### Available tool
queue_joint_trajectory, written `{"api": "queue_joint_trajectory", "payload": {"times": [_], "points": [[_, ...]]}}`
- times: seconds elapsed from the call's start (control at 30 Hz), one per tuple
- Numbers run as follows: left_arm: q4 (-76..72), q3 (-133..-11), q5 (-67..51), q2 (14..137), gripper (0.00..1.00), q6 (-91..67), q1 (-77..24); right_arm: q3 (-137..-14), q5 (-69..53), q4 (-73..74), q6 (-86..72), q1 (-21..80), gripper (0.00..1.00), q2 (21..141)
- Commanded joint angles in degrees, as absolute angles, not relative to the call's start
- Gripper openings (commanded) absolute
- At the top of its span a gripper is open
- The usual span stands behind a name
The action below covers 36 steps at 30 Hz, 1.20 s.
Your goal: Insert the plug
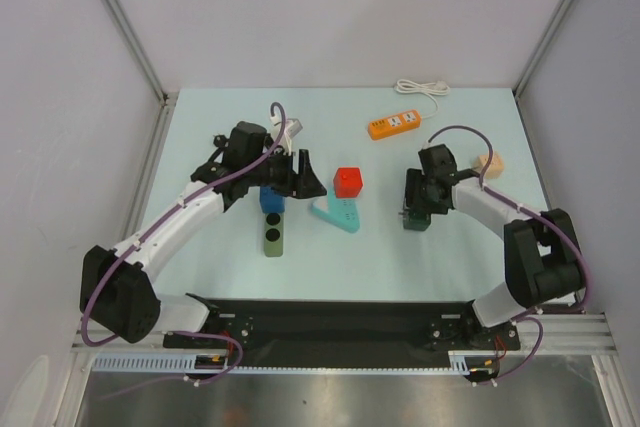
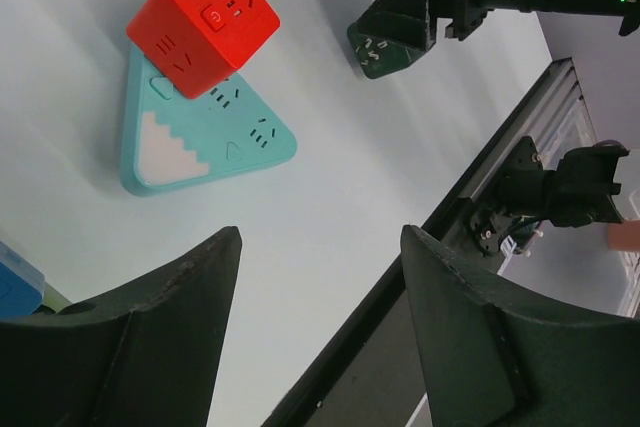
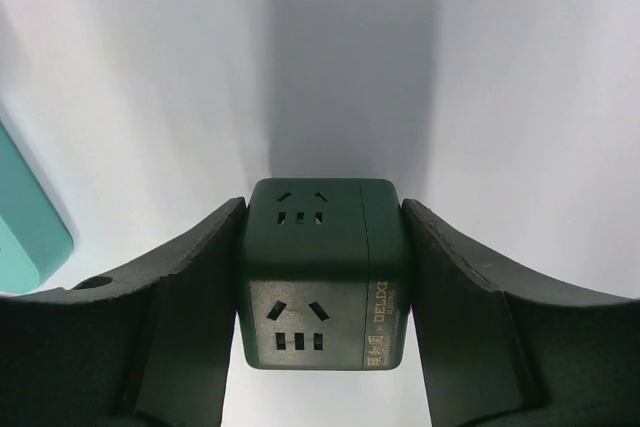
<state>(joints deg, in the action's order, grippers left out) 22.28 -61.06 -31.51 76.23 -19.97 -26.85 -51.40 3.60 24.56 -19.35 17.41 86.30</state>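
Note:
The small black plug and its thin black cord show partly in the top view. My right gripper [image 1: 414, 209] is shut on a dark green socket cube [image 3: 320, 287], its fingers pressing the cube's left and right sides just above the table. The cube also shows in the top view [image 1: 415, 217] and in the left wrist view [image 2: 378, 51]. My left gripper [image 1: 303, 175] hovers left of centre; in the left wrist view [image 2: 320, 247] it is open and empty, pointing toward the table's near edge.
A red socket cube [image 1: 347, 182] sits against a teal triangular socket block [image 1: 335, 213]. A blue cube [image 1: 271, 199] and a dark strip [image 1: 272, 233] lie under the left arm. An orange power strip [image 1: 392, 125] with a white cord [image 1: 420, 88] lies at the back. A beige block [image 1: 490, 164] sits at the right.

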Motion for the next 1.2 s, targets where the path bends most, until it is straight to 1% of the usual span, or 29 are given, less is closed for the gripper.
{"api": "queue_joint_trajectory", "payload": {"times": [0.0,0.07,0.13,0.17,0.2,0.23,0.27,0.33,0.37,0.43,0.47,0.53,0.57,0.6,0.63,0.67,0.7,0.77,0.8,0.83,0.87,0.93,1.1,1.17], "points": [[20.13,-61.70,-33.31,75.50,0.71,-20.22,-26.63,-54.58,4.05,25.14,-20.13,18.89,0.26,87.63],[19.95,-61.52,-33.57,75.67,0.72,-20.13,-26.63,-54.93,2.56,24.26,-19.78,18.90,0.30,87.89],[19.60,-61.44,-34.36,75.76,0.73,-19.95,-26.63,-56.85,2.37,24.78,-20.21,18.20,0.30,89.20],[19.43,-61.35,-34.89,75.76,0.73,-19.78,-26.63,-57.65,1.59,25.48,-20.65,18.11,0.32,90.86],[19.08,-61.35,-36.20,75.76,0.73,-19.69,-26.63,-58.27,0.71,25.75,-20.39,18.11,0.37,91.84],[18.38,-61.17,-36.47,75.41,0.73,-19.25,-26.80,-59.58,-0.95,26.27,-19.69,18.54,0.55,92.89],[18.11,-61.08,-36.56,75.41,0.73,-18.99,-26.98,-60.20,-1.05,26.98,-19.69,18.89,0.63,93.34],[17.58,-60.91,-34.73,74.45,0.73,-18.11,-28.29,-62.21,-1.06,28.21,-18.20,19.33,0.71,93.17],[17.40,-60.73,-33.76,74.18,0.74,-16.54,-28.91,-62.92,-0.71,29.52,-17.67,18.99,0.81,91.68],[14.70,-59.60,-34.44,72.52,0.75,-12.94,-31.36,-64.07,-0.61,30.58,-17.05,18.29,0.87,89.40],[13.63,-59.15,-34.37,71.81,0.75,-9.27,-32.33,-65.20,-1.66,31.11,-16.62,16.72,0.91,88.17],[9.61,-58.10,-33.32,69.45,0.73,-5.82,-35.40,-66.53,-3.77,31.81,-16.00,14.43,0.96,85.18],[8.62,-58.10,-32.27,68.91,0.73,-1.19,-36.55,-67.66,-5.52,33.03,-16.00,11.46,0.99,84.38],[8.18,-59.40,-31.91,68.65,0.78,2.08,-37.78,-67.85,-6.06,33.31,-16.00,9.95,0.99,82.46],[8.17,-60.55,-29.73,69.16,0.81,5.68,-40.49,-67.76,-7.63,33.31,-16.08,8.02,0.99,81.48],[8.87,-62.04,-28.40,69.95,0.88,12.50,-41.91,-66.55,-8.69,32.96,-16.43,6.17,0.99,80.08],[10.70,-63.88,-27.69,71.09,0.89,15.87,-43.05,-65.66,-9.83,32.35,-17.13,1.54,0.99,78.76],[13.61,-70.73,-27.51,76.95,0.89,26.04,-45.52,-63.21,-14.03,29.03,-19.59,-3.49,0.99,73.93],[16.67,-73.10,-27.60,79.60,0.89,29.32,-46.05,-60.67,-15.72,27.44,-20.47,-8.21,0.99,72.26],[17.74,-77.13,-27.51,81.80,0.88,32.14,-46.84,-59.34,-17.47,25.94,-21.52,-10.00,0.99,68.94],[18.54,-78.82,-27.34,86.26,0.88,36.69,-47.11,-58.28,-20.45,23.06,-23.53,-11.93,0.99,67.51],[19.51,-82.52,-27.07,89.98,0.88,39.89,-47.20,-56.44,-22.40,20.93,-24.78,-15.36,0.99,63.83],[19.69,-89.10,-27.68,102.45,0.92,47.45,-47.46,-54.14,-22.76,18.81,-26.27,-16.61,0.99,58.37],[19.77,-90.70,-28.47,105.19,0.93,50.95,-47.81,-52.83,-23.90,17.50,-27.33,-17.49,0.99,56.52]]}}
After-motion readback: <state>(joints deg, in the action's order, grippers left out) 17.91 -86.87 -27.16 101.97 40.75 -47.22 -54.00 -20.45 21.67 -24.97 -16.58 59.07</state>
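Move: The right hand still holds the green plug; its resting spot is about 2 cm ahead and 2 cm left, at hand height. From that hand, the teal block lies about 18 cm left and 1 cm ahead, the red plug 16 cm left and 8 cm ahead, the beige plug 18 cm right and 13 cm ahead. The green plug is some 22 cm right, 3 cm ahead and 15 cm below the left hand. Right hand shifts green plug forward-left, releases, rises 19 cm rightwards; left swings 16 cm right towards that plug. ##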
